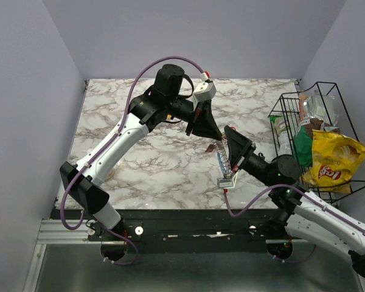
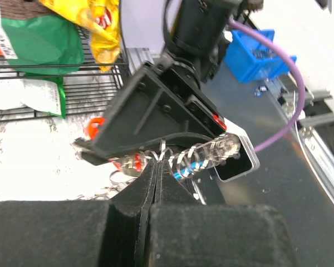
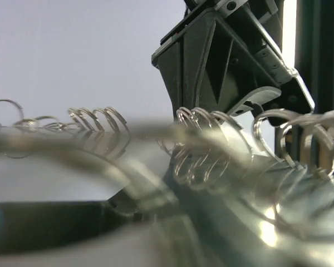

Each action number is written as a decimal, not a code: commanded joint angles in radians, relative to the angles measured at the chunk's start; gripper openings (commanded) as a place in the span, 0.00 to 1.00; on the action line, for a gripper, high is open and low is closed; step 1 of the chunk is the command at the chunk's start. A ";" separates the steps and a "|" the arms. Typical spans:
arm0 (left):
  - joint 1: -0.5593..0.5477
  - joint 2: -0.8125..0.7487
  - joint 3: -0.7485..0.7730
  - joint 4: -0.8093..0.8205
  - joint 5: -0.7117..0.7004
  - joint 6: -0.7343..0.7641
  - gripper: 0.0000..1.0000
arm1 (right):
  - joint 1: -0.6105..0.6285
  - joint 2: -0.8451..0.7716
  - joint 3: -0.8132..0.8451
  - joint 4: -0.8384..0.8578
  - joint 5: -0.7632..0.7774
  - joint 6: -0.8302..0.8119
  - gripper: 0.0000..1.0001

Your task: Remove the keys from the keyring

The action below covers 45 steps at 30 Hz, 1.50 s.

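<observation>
The keyring (image 1: pixel 222 159) hangs above the marble table (image 1: pixel 140 158) between my two grippers. In the left wrist view it is a silver wire coil (image 2: pixel 203 156) with a blue strand inside. Small red key heads (image 2: pixel 134 162) hang by it, and another red head (image 2: pixel 94 127) sits further left. My left gripper (image 2: pixel 157 164) is shut, pinching a wire loop of the ring. My right gripper (image 1: pixel 230 141) is shut on the ring from the other side. The right wrist view shows only blurred coils (image 3: pixel 200 150) and the left gripper's black housing (image 3: pixel 222 61).
A black wire basket (image 1: pixel 319 193) stands at the table's right edge, holding a yellow chip bag (image 1: pixel 334 161) and green packets (image 1: pixel 303 146). Beyond the table's near edge, a blue bin (image 2: pixel 256 53) shows in the left wrist view. A purple cable (image 2: pixel 292 94) loops off the right arm.
</observation>
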 commanded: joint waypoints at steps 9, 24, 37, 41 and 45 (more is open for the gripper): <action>0.027 -0.029 -0.072 0.481 -0.094 -0.436 0.00 | 0.048 0.020 -0.120 0.127 -0.044 -0.686 0.01; 0.148 -0.092 -0.330 1.326 0.031 -1.069 0.00 | 0.054 -0.044 -0.076 0.098 0.071 -0.598 0.01; 0.204 -0.137 -0.400 1.219 0.055 -0.961 0.20 | 0.056 -0.095 -0.021 0.072 0.049 -0.604 0.01; 0.204 -0.143 -0.373 0.957 0.071 -0.780 0.27 | 0.054 -0.095 -0.004 0.058 0.043 -0.597 0.01; 0.176 -0.115 -0.174 0.230 -0.027 -0.137 0.36 | 0.056 -0.086 0.001 0.069 0.042 -0.585 0.01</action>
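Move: The left fingertips are shut at the keyring's wire coil. The keyring's middle lies about 4 cm back of them and 1 cm to their right, some 1 cm lower. The red key at the right gripper's tips is about 3 cm ahead and 3 cm to the right, nearly level. From the right hand, the keyring's middle is some 7 cm back, 1 cm to the left and 1 cm below. Forward first, about 3 cm with small bobs up and down, the left hand works at the coil while its wrist rolls some 15 degrees; then it goes roughly 5 cm left and rises, away from the keyring. Late on its fingers part to about a third, and it ends clear of the wire. The right gripper keeps its pinch on the red key, easing only slightly back and right. ##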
